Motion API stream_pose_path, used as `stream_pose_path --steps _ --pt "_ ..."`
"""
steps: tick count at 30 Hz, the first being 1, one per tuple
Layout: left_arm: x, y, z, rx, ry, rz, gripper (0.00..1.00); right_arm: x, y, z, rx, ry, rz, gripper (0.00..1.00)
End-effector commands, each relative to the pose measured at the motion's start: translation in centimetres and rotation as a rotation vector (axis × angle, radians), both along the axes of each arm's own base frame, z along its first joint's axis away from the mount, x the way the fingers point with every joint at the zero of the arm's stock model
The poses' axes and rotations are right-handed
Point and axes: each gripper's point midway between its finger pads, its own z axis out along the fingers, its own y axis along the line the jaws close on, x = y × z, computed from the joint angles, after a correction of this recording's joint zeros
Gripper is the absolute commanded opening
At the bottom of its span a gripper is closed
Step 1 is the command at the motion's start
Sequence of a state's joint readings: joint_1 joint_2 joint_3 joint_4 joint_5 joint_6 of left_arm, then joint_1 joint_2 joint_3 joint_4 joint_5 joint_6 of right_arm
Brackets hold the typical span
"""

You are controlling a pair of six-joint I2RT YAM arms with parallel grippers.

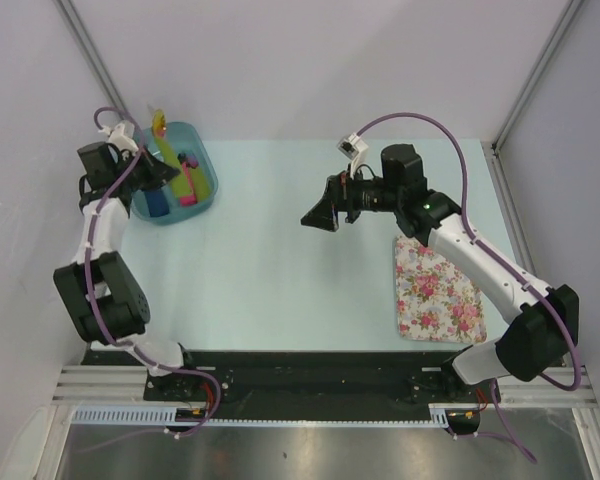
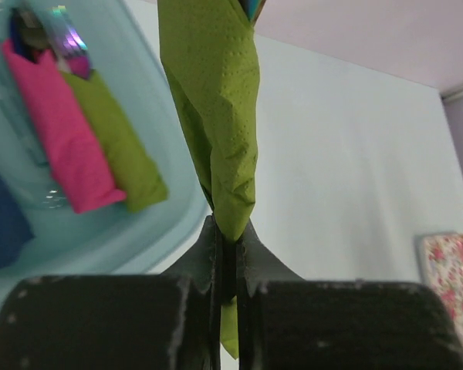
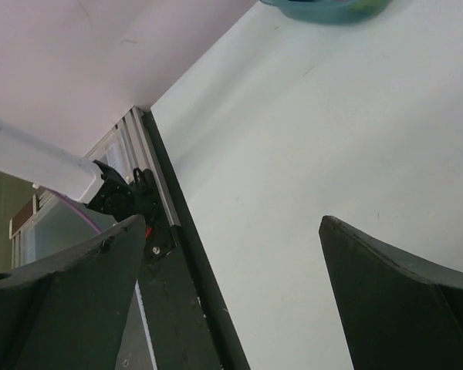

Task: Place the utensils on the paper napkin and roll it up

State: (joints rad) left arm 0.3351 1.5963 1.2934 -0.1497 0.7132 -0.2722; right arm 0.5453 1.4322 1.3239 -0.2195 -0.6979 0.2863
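Observation:
My left gripper [image 2: 228, 231] is shut on the lower end of a rolled olive-green paper napkin [image 2: 216, 100], which sticks out from the jaws above the teal bin [image 2: 166, 220]. In the top view the left gripper [image 1: 152, 170] sits at that bin's [image 1: 209, 181] left side. A clear utensil lies on its own in the bin; coloured ends, likely of utensils, stick out of the held roll's top. My right gripper [image 1: 320, 214] hovers over the table's middle, left of the floral mat. It [image 3: 233, 223] is open wide with only bare table between its fingers.
The bin holds a pink roll [image 2: 58, 131], a lime roll [image 2: 116, 142] and a blue roll [image 2: 0, 223]. A white pink-flowered mat [image 1: 438, 290] lies at the right front. Grey walls close in the back and sides.

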Motion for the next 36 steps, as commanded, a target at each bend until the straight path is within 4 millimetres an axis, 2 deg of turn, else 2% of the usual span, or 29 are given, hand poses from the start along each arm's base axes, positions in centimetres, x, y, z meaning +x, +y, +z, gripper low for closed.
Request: stream_pose_path --steps 1,2,4,5,6,10,11,12,14,15,18,19,20,22,32,36 --pt "3.1 4.4 1.3 0.120 -0.078 0.064 0.00 -0.2 -0.2 0.0 0.003 -0.021 0.024 1.00" --pt "3.9 5.3 -0.4 0.110 -0.044 0.076 0.00 -0.1 -0.1 -0.3 -0.001 -0.015 0.025 1.00" --pt "5.1 6.3 -0.2 0.114 -0.055 0.088 0.00 -0.1 0.0 -0.6 0.001 -0.007 0.030 1.00" --pt "5.8 7.0 -1.9 0.102 -0.024 0.098 0.00 -0.1 0.0 -0.9 -0.001 0.000 0.029 1.00" --pt "6.4 7.6 -1.5 0.111 -0.037 0.106 0.00 0.0 0.0 -1.0 0.000 0.003 0.029 1.00" --pt "8.1 9.4 -3.2 0.132 -0.025 0.132 0.00 0.0 0.1 -1.4 0.001 0.013 0.033 1.00" --pt "8.6 9.6 -2.9 0.132 -0.036 0.130 0.00 0.0 0.1 -1.6 -0.001 0.017 0.033 1.00" --pt "9.0 9.8 -4.3 0.116 -0.012 0.129 0.00 0.1 0.1 -1.7 -0.002 0.024 0.032 1.00" --pt "9.6 10.2 -4.5 0.111 -0.006 0.129 0.00 0.1 0.2 -1.9 0.000 0.033 0.033 1.00" --pt "9.8 10.3 -5.5 0.096 0.011 0.128 0.00 0.1 0.2 -2.1 -0.001 0.039 0.034 1.00" --pt "10.4 10.7 -5.9 0.100 0.012 0.129 0.00 0.2 0.4 -2.3 0.002 0.044 0.038 1.00" --pt "10.6 10.8 -6.9 0.096 0.031 0.128 0.00 0.2 0.4 -2.4 0.000 0.048 0.040 1.00" --pt "10.8 10.9 -6.9 0.101 0.029 0.126 0.00 0.2 0.5 -2.4 0.001 0.050 0.041 1.00" --pt "11.0 11.2 -8.2 0.107 0.053 0.126 0.00 0.3 0.5 -2.5 0.001 0.054 0.043 1.00" --pt "11.6 12.5 -11.4 0.128 0.107 0.135 0.00 0.4 0.6 -3.3 -0.005 0.072 0.043 1.00" --pt "11.7 12.4 -12.6 0.103 0.131 0.133 0.00 0.4 0.5 -3.5 -0.006 0.072 0.041 1.00"
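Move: The left hand already pinches the green utensil roll, spoon end pointing outward. The open spot in the blue tray, between the blue and pink rolls, lies roughly 14 cm ahead, 11 cm left and 22 cm below. Of the rolls at that depth, blue is about 12 ahead and 16 left, pink 14 ahead and 7 left, the other green one 15 ahead and 4 left. From the empty right hand the spot is some 31 cm ahead, 43 left and 29 below. Still pinching the green utensil roll in shut fingers, the left hand brings it forward and left on a downward slant, over the gap between the blue and pink rolls, then sinks nearly straight: about 15 cm down in all, some 10 each forward and left, tipping about 10 degrees nose-down. The right hand, open and empty, sinks about 4 cm over bare table. ##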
